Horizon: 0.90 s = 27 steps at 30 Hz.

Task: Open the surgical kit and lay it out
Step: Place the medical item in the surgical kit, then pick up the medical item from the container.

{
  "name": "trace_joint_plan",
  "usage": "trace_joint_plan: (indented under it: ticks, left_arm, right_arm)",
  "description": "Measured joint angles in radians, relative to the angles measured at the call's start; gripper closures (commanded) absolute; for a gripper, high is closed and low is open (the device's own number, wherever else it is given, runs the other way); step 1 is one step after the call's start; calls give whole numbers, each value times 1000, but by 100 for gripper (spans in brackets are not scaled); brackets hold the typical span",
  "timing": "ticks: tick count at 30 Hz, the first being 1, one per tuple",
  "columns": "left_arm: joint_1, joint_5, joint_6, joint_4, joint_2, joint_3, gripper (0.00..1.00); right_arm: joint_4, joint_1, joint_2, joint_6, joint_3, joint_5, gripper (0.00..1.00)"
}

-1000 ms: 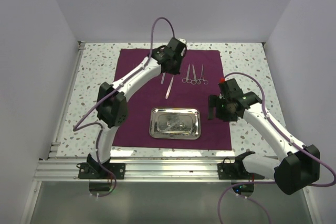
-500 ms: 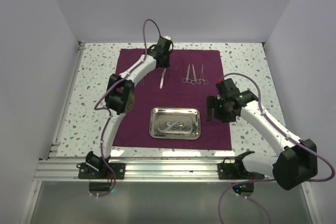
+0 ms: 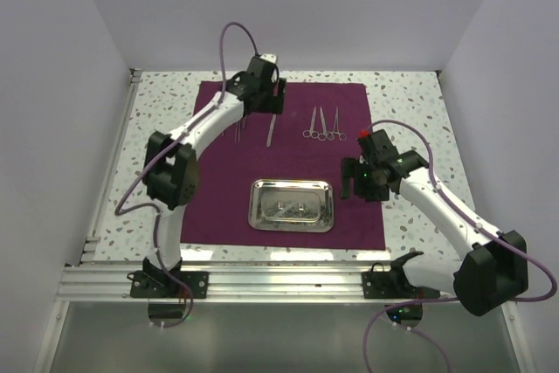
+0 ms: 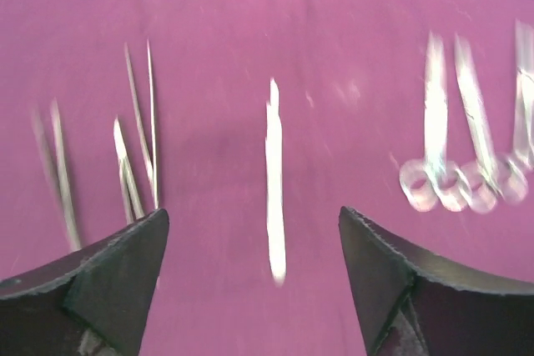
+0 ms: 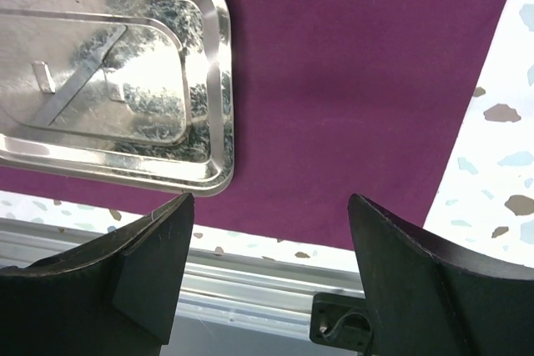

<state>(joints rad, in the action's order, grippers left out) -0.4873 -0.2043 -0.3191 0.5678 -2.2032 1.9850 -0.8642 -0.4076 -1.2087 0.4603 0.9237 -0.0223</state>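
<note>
The maroon cloth [image 3: 227, 181] lies spread flat on the table. The steel tray [image 3: 291, 204] sits on its near half and also shows in the right wrist view [image 5: 108, 81]. Ring-handled forceps [image 3: 324, 125] lie side by side on the far right of the cloth, blurred in the left wrist view [image 4: 467, 156]. A silver tweezer [image 3: 270, 131] lies left of them and shows between my left fingers [image 4: 274, 189]. Thinner tools [image 4: 138, 147] lie further left. My left gripper [image 3: 265, 104] is open and empty above the far cloth. My right gripper [image 3: 352, 179] is open and empty, right of the tray.
The speckled tabletop [image 3: 410, 102] surrounds the cloth. An aluminium rail [image 3: 279, 281] runs along the near edge, with the arm bases bolted to it. White walls close in the left, right and far sides.
My left arm has swung left along the far edge of the cloth; the tweezer it hung over now lies free on the cloth. The right arm has barely moved.
</note>
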Motion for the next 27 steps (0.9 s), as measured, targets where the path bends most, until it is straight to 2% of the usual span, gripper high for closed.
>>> trace_joint_plan:
  ticks: [4,7,9,12,15,27]
  left_arm:
    - [-71,19,3,3,266,-256,23]
    - [-185,51,-2,-4,440,-472,28]
    - [-264,82,-15,0,502,-587,30]
    - [-322,112,-42,7,517,-699,31]
    - [-342,118,-63,35,515,-767,36]
    - [-442,119,-64,34,401,-779,39]
  right_arm:
    - [24,0,0,0,0,-4,22]
    - [30,0,0,-1,0,-8,22]
    - [33,0,0,-2,0,-10,22]
    - [36,0,0,-7,3,-15,22]
    - [40,0,0,-12,4,-18,22]
    - [36,0,73,-15,-9,-18,21]
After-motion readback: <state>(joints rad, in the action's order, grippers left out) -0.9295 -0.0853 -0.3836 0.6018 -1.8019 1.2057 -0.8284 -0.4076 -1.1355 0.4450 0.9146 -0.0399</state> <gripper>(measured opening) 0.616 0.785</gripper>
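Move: The scalpel handle still in the tray lies about 26 cm back from my left hand, some 9 cm to its right and 12 cm lower; the tray's middle is practically the same spot. The handle I have already laid on the cloth is 4 cm ahead and 2 cm right of this hand, and the nearest scissors are 6 cm ahead and 16 cm right. From my right hand the tray handle is about 4 cm ahead, 17 cm left and 10 cm lower. I pull my empty left hand back about 30 cm, away from the laid-out handle to the last one in the tray, drifting some 5 cm right. It first rises 4 cm, then sinks to finish about 9 cm lower than it began. On the way the wrist tips the fingers some 20 degrees steeper and swings clockwise about 25, while they narrow partway, staying open over the handle's near end. ##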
